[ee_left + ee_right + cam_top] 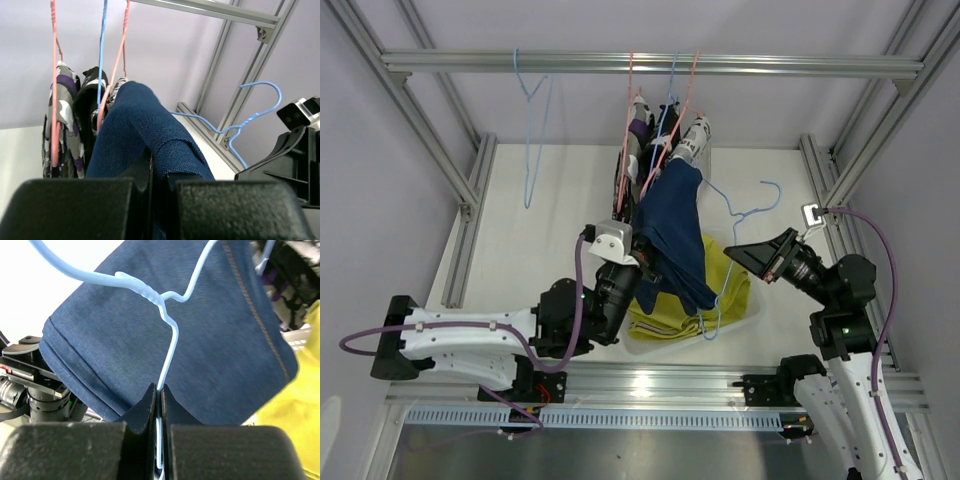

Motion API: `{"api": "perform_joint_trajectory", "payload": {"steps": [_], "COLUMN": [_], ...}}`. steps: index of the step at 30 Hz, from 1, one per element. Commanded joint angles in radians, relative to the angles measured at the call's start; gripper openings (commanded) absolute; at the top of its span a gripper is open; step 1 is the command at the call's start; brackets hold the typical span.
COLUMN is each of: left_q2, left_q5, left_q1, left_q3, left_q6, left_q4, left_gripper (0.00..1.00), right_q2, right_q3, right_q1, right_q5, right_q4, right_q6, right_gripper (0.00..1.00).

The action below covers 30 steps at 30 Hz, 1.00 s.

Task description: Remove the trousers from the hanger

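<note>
The navy trousers [672, 232] hang in a long fold over the middle of the table. My left gripper [647, 262] is shut on their left edge, and in the left wrist view the blue cloth [145, 130] is pinched between the jaws [159, 176]. My right gripper [730, 250] is shut on the wire of a light blue hanger [742, 214]. That wire [170, 340] runs up across the navy cloth [125, 335] from the closed jaws [160, 390]. Whether the cloth still lies over the hanger bar is hidden. Yellow trousers [725, 285] lie in a bin below.
A clear bin [754, 302] holds the yellow trousers. Patterned trousers [638, 128] and a black-and-white pair [694, 135] hang on pink and blue hangers from the top rail [800, 66]. An empty blue hanger [532, 130] hangs at the left. Frame posts flank the table.
</note>
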Motion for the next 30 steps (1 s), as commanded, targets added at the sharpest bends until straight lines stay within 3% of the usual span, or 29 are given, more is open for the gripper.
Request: {"api": "perform_joint_trajectory", "payload": {"steps": [1, 11, 17, 30], "left_q2": [-0.088, -0.161, -0.187, -0.409], "left_q5": [-0.004, 0.001, 0.021, -0.016], "left_q1": [-0.001, -0.001, -0.001, -0.002], "left_q3": [-0.003, -0.021, -0.009, -0.106], "left_q6": [0.022, 0.028, 0.001, -0.127], "left_q4": [0.065, 0.036, -0.031, -0.349], "left_gripper": [0.01, 0.01, 0.01, 0.00], "right_q2": [-0.022, -0.047, -0.039, -0.028], "right_q3": [-0.003, -0.040, -0.120, -0.040], "right_q1": [-0.038, -0.075, -0.115, -0.244], "right_q5": [-0.050, -0.025, -0.037, -0.112], "right_q4": [-0.028, -0.210, -0.206, -0.307], "right_q6": [-0.041, -0.185, -0.215, -0.294], "right_gripper": [0.00, 0.00, 0.00, 0.00]}}
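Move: The left hand still grips the navy trousers, their middle about 4 cm to its right, 2 cm ahead and 4 cm lower; the blue hanger is some 13 cm right, level fore and aft, 6 cm lower. The basket is roughly 8 cm ahead, 9 cm right, 36 cm down. From the right hand, which holds the hanger, the trousers' middle lies about 9 cm left and 2 cm ahead, near its height. Left hand draws the gripped trousers about 8 cm left while the right lowers the held hanger some 10 cm. ##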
